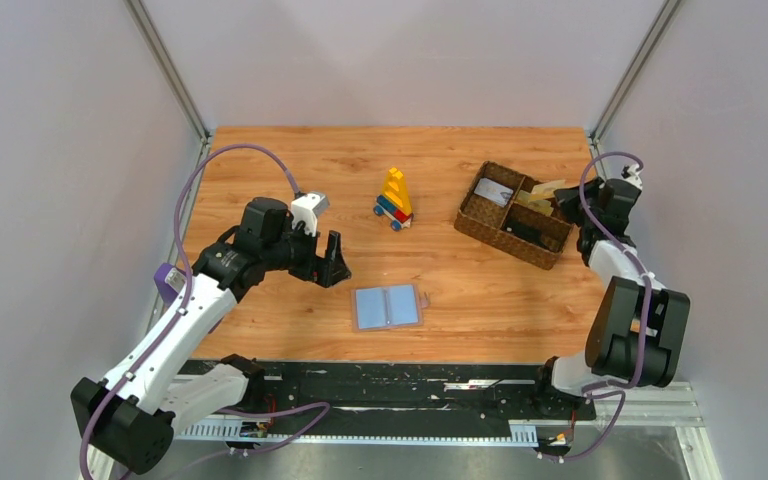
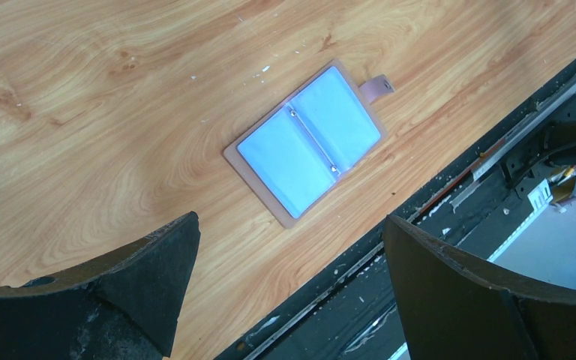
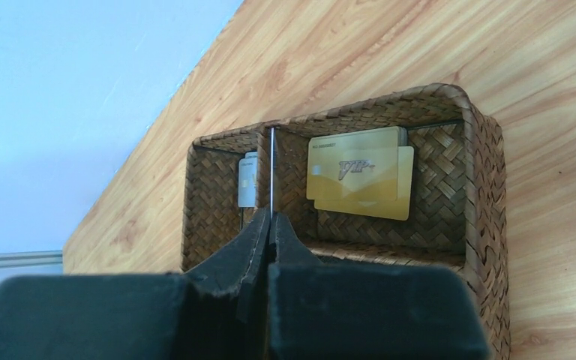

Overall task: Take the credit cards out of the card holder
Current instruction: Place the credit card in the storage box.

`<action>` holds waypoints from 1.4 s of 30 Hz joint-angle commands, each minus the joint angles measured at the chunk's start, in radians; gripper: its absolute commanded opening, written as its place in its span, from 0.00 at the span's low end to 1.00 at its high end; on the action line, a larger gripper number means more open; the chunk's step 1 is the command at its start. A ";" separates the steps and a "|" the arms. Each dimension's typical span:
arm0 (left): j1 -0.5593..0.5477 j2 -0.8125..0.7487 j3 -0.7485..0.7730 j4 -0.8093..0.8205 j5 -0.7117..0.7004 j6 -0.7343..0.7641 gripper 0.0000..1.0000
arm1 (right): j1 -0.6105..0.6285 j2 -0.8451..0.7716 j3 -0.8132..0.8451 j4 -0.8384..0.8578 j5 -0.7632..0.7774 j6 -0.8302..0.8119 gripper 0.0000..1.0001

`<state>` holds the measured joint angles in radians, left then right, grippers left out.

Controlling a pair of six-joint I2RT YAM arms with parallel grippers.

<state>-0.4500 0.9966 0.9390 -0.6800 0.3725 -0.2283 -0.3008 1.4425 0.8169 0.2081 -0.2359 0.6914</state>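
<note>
The light-blue card holder (image 1: 387, 306) lies open and flat near the table's front edge, its pinkish tab (image 2: 376, 87) pointing right. In the left wrist view the card holder (image 2: 307, 142) sits ahead of my left gripper (image 2: 291, 221). My left gripper (image 1: 335, 262) hangs open and holds nothing, just left of and behind the holder. My right gripper (image 1: 563, 203) is over the brown woven basket (image 1: 501, 240), shut on a thin card (image 3: 271, 165) seen edge-on. Gold cards (image 3: 360, 172) and a greyish-white card (image 3: 247, 180) rest in the basket (image 3: 487, 187).
A toy of yellow, blue and red blocks (image 1: 395, 198) stands mid-table behind the holder. A black rail (image 2: 435, 247) runs along the table's near edge. Grey walls close in the left, right and back sides.
</note>
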 commanded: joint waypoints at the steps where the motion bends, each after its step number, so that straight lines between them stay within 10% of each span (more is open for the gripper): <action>1: 0.000 -0.018 0.021 -0.004 -0.019 0.020 1.00 | -0.004 0.045 -0.019 0.159 0.002 0.049 0.00; 42: 0.000 -0.012 0.023 -0.008 -0.028 0.023 1.00 | -0.004 0.309 -0.046 0.407 -0.062 0.202 0.06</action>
<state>-0.4500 0.9966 0.9390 -0.6834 0.3519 -0.2283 -0.3008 1.7378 0.7658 0.5472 -0.2840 0.8803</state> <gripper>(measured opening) 0.998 0.036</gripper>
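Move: The right hand holds a gold card over the right end of the storage box, its target being the compartment with the gold card stack, about 3 cm ahead, 4 cm to the left and 13 cm below. From this hand the silver cards lie some 6 cm ahead and 13 cm left, and the black cards about 5 cm back and 6 cm left, both at roughly stack height. From the idle left hand, the gold stack is about 24 cm ahead, 45 cm right and 17 cm below. The right hand lowers the pinched card about 7 cm towards the gold stack in its compartment, easing some 3 cm forward as it sinks, fastest at the start and then more slowly. On the way the wrist rolls about 10 degrees so that the hand's left side rises, and the shut fingers keep the card between them, their squeeze slackening only at the very end with hardly any opening yet. ##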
